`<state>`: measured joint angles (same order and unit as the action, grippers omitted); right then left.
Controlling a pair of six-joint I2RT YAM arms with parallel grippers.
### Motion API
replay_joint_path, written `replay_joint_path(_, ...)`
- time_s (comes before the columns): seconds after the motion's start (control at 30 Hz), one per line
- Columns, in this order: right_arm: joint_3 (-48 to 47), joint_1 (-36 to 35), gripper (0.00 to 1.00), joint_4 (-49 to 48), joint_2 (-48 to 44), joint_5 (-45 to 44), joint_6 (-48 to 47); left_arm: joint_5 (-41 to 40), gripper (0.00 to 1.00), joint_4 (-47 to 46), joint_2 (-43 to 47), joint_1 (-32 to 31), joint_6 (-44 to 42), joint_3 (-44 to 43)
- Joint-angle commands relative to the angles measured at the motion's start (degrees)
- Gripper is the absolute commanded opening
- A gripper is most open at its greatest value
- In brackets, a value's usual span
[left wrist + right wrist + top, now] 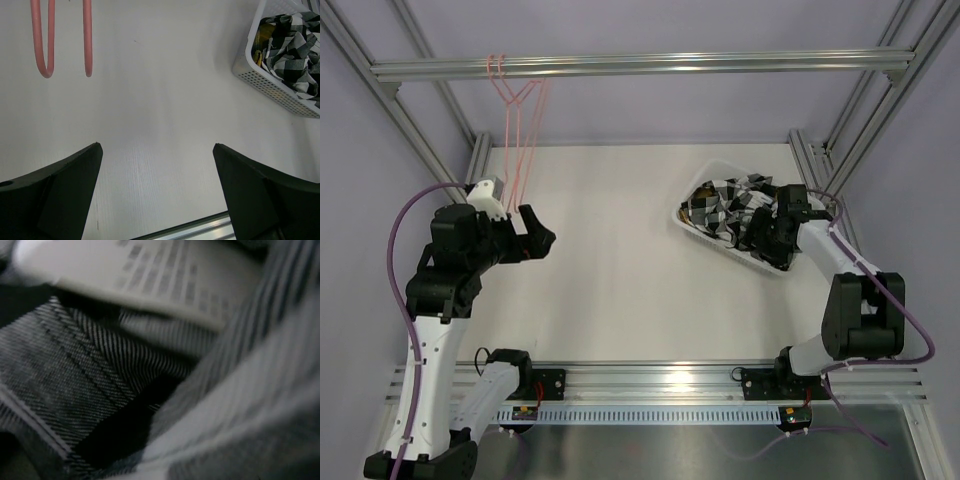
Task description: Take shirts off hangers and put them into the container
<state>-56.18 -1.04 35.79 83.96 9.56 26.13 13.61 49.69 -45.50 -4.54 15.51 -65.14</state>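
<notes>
Both shirts lie bunched in the white container, at the table's right. The black-and-white check shirt lies on top; a bit of the yellow-and-black one shows at the left end. My right gripper is pushed down into the cloth in the container, its fingers hidden. The right wrist view is filled by blurred check cloth and the container's perforated wall. Two bare pink hangers hang from the rail. My left gripper is raised just below them, open and empty.
The grey aluminium rail crosses the top of the frame, with upright posts at the table's corners. In the left wrist view the hangers' lower ends hang at top left and the container sits at top right.
</notes>
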Motion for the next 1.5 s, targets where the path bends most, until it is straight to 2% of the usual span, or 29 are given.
replay_joint_path(0.0, -0.15, 0.42, 0.75, -7.66, 4.35, -2.27, 0.94, 1.77, 0.99, -1.09, 1.55, 0.23, -0.21, -0.86)
replay_joint_path(0.1, -0.51, 0.42, 0.76, -7.75, 8.05, -0.25, 0.5, 1.78, 0.99, -0.82, 2.07, 0.23, -0.13, -0.6)
replay_joint_path(0.2, 0.63, 0.42, 0.76, -7.67, 6.75, -0.15, 0.41, 1.78, 0.99, -0.56, 2.25, 0.23, -0.13, -0.6)
replay_joint_path(0.37, -2.43, 0.42, 0.78, -1.79, -4.21, -2.35, -1.08, 1.86, 0.99, -1.17, 2.08, 0.23, 0.31, -0.69)
replay_joint_path(0.67, -18.95, 0.34, 0.87, 13.06, -19.78, -6.65, -3.27, 0.2, 0.99, -1.44, 1.81, 0.23, 0.84, -2.53)
replay_joint_path(0.8, -27.11, 0.42, 0.91, 17.9, -25.33, -13.32, -6.69, -3.57, 0.99, -0.39, 2.69, 0.23, 0.84, -4.54)
replay_joint_path(1.0, -32.93, 0.34, 0.97, 18.88, -34.56, -21.06, -10.92, -12.18, 0.99, 2.16, 5.59, 0.23, 0.23, -6.92)
replay_joint_path(1.2, -29.17, -4.58, 1.0, 16.6, -44.49, -27.47, -12.67, -20.62, 0.99, 5.94, 9.54, 0.14, -0.48, -8.95)
replay_joint_path(1.47, -22.05, -10.47, 1.0, 12.29, -57.14, -30.04, -17.51, -25.56, 0.99, 7.88, 15.95, -1.52, 1.19, -5.88)
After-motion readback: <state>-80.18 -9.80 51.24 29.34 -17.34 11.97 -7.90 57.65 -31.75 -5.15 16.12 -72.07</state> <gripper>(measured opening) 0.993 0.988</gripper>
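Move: The black-and-white shirt lies heaped in the container right at the right hand's fingers, its middle about 6 cm ahead, 5 cm to the left and 3 cm lower. The white container's middle is some 6 cm ahead, 4 cm left and 4 cm below this hand. From the raised, empty left hand the shirt lies about 50 cm to the right, 12 cm ahead and 23 cm below. With its fingers among the black-and-white cloth, the right hand sinks a last 2 to 3 cm into the container, pressing the shirt down, then lets up and climbs clear, rising about 35 cm, then drawing back and a little right as the wrist tips up some 60 degrees towards level and the fingers spread fully. The open left hand waits, then withdraws back, left and up, about 6 cm each way, turning counter-clockwise. ##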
